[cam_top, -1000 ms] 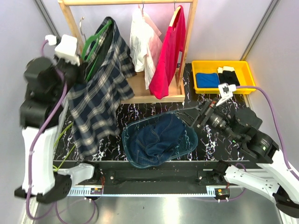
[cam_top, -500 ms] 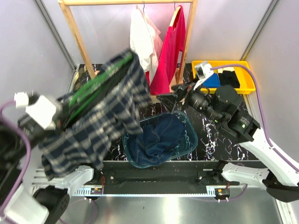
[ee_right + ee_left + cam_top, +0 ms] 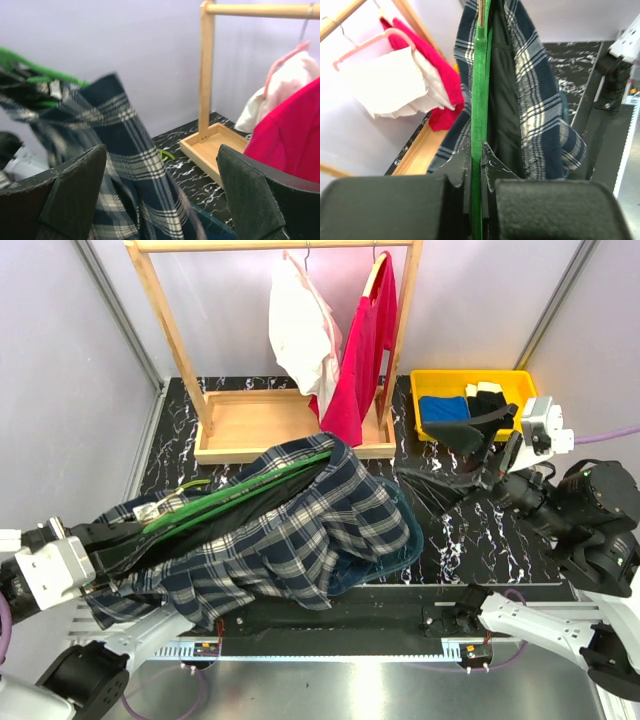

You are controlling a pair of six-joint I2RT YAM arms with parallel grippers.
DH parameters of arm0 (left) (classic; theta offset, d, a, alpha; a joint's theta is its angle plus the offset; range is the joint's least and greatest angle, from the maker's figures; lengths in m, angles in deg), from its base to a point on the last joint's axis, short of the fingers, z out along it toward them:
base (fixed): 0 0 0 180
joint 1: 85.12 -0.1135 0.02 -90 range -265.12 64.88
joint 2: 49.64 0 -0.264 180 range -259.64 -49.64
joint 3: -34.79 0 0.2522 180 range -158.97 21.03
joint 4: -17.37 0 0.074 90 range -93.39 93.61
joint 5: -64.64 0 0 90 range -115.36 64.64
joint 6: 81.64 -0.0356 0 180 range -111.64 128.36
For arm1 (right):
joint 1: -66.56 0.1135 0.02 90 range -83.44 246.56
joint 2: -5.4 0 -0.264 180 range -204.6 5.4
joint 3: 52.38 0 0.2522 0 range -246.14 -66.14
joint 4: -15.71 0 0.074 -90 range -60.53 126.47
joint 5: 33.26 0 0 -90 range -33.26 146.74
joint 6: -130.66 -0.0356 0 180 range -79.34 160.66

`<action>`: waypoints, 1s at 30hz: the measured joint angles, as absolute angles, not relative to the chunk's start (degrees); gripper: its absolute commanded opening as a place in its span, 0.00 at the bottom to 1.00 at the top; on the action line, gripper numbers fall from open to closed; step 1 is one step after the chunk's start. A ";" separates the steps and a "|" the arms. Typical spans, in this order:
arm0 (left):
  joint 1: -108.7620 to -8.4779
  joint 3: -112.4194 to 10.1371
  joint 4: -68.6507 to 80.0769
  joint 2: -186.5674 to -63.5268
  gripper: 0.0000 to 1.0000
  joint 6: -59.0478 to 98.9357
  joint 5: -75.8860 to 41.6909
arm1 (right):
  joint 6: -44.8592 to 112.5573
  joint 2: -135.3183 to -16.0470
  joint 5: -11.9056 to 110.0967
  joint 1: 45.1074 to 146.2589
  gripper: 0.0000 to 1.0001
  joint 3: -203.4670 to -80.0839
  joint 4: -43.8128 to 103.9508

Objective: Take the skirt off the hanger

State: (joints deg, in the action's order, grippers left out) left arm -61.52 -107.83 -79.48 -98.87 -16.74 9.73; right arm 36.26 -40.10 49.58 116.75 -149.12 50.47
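The white skirt (image 3: pixel 298 325) hangs on the wooden rack from a thin pale pink hanger (image 3: pixel 370 44); both also show in the right wrist view, skirt (image 3: pixel 295 75) and hanger (image 3: pixel 286 57). Neither gripper is at them. My left gripper (image 3: pixel 479 150) is shut on a green hanger (image 3: pixel 240 490) that carries a dark blue-white plaid garment (image 3: pixel 300 525), held high at the front left. My right gripper (image 3: pixel 455 452) stands wide open to the right of the plaid garment, with nothing between its fingers (image 3: pixel 75 195).
A red shirt (image 3: pixel 365 340) hangs beside the skirt on the wooden rack (image 3: pixel 160 310). The plaid garment hangs over a blue basket (image 3: pixel 408 540). A yellow bin (image 3: pixel 430 380) with dark folded cloth stands at the back right. A loose green hanger (image 3: pixel 167 154) lies on the table.
My left arm swung forward from the rack with the green hanger and plaid garment, which now hangs over the basket. My right arm moved up, then back to the right.
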 measured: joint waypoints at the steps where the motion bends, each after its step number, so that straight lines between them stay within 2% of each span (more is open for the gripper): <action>1: -61.39 -109.18 -79.52 -99.75 0.00 -16.54 10.32 | 36.13 -39.79 48.38 116.77 1.00 -149.30 50.97; 10: -61.15 -116.57 -73.91 -107.77 0.00 -10.68 19.98 | 34.34 -42.02 41.27 116.75 1.00 -148.92 55.91; 15: -61.15 -116.68 -70.54 -110.39 0.00 -7.76 23.39 | 33.35 -42.79 39.35 116.77 0.99 -147.92 55.67; 16: -61.15 -116.14 -69.80 -110.44 0.00 -7.38 23.76 | 32.78 -42.72 38.89 116.75 0.92 -147.57 55.41; 17: -61.15 -115.70 -69.34 -110.44 0.00 -7.03 23.98 | 32.22 -42.63 38.41 116.75 0.71 -147.18 55.01; 18: -61.15 -115.30 -68.84 -110.44 0.00 -6.68 24.09 | 31.74 -42.52 37.78 116.75 0.56 -146.74 54.58; 19: -61.15 -115.11 -68.40 -110.44 0.00 -6.49 24.11 | 31.36 -42.48 37.19 116.75 0.33 -146.43 54.38; 20: -61.15 -114.80 -67.85 -110.41 0.00 -6.29 24.03 | 30.62 -42.44 36.55 116.77 0.00 -146.10 54.12; 26: -61.11 -110.36 -62.87 -108.82 0.00 -5.04 20.53 | 28.59 -40.51 36.75 116.77 0.00 -143.98 53.26; 30: -60.72 -109.77 -60.14 -108.88 0.00 -4.63 16.49 | 28.39 -37.98 41.49 116.84 0.00 -143.53 53.40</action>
State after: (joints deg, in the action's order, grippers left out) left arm -60.72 -109.77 -60.14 -108.88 -4.63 16.49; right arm 28.39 -37.98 41.49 116.84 -143.53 53.40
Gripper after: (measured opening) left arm 0.049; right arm 0.034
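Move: Right of its grip on the green hanger, the left hand has the plaid skirt's free edge some 43 cm away, about 7 cm ahead. From the empty right hand that edge lies roughly 6 cm left, 5 cm back and 4 cm lower. The hanger's free end is about 13 cm left of the right hand, level with it. The teal basin sits 9 cm left, 7 cm ahead, far below; the red garment 7 cm left, 25 cm ahead. Sinking about 5 cm while easing left and slightly back, turning some 15 degrees counter-clockwise, the open right hand meets the plaid skirt's free edge, shuts on it and then draws back right a little. The left hand keeps its hold on the green hanger, rising and shifting right about 5 cm each, then pushing forward; it turns clockwise and partly back. ##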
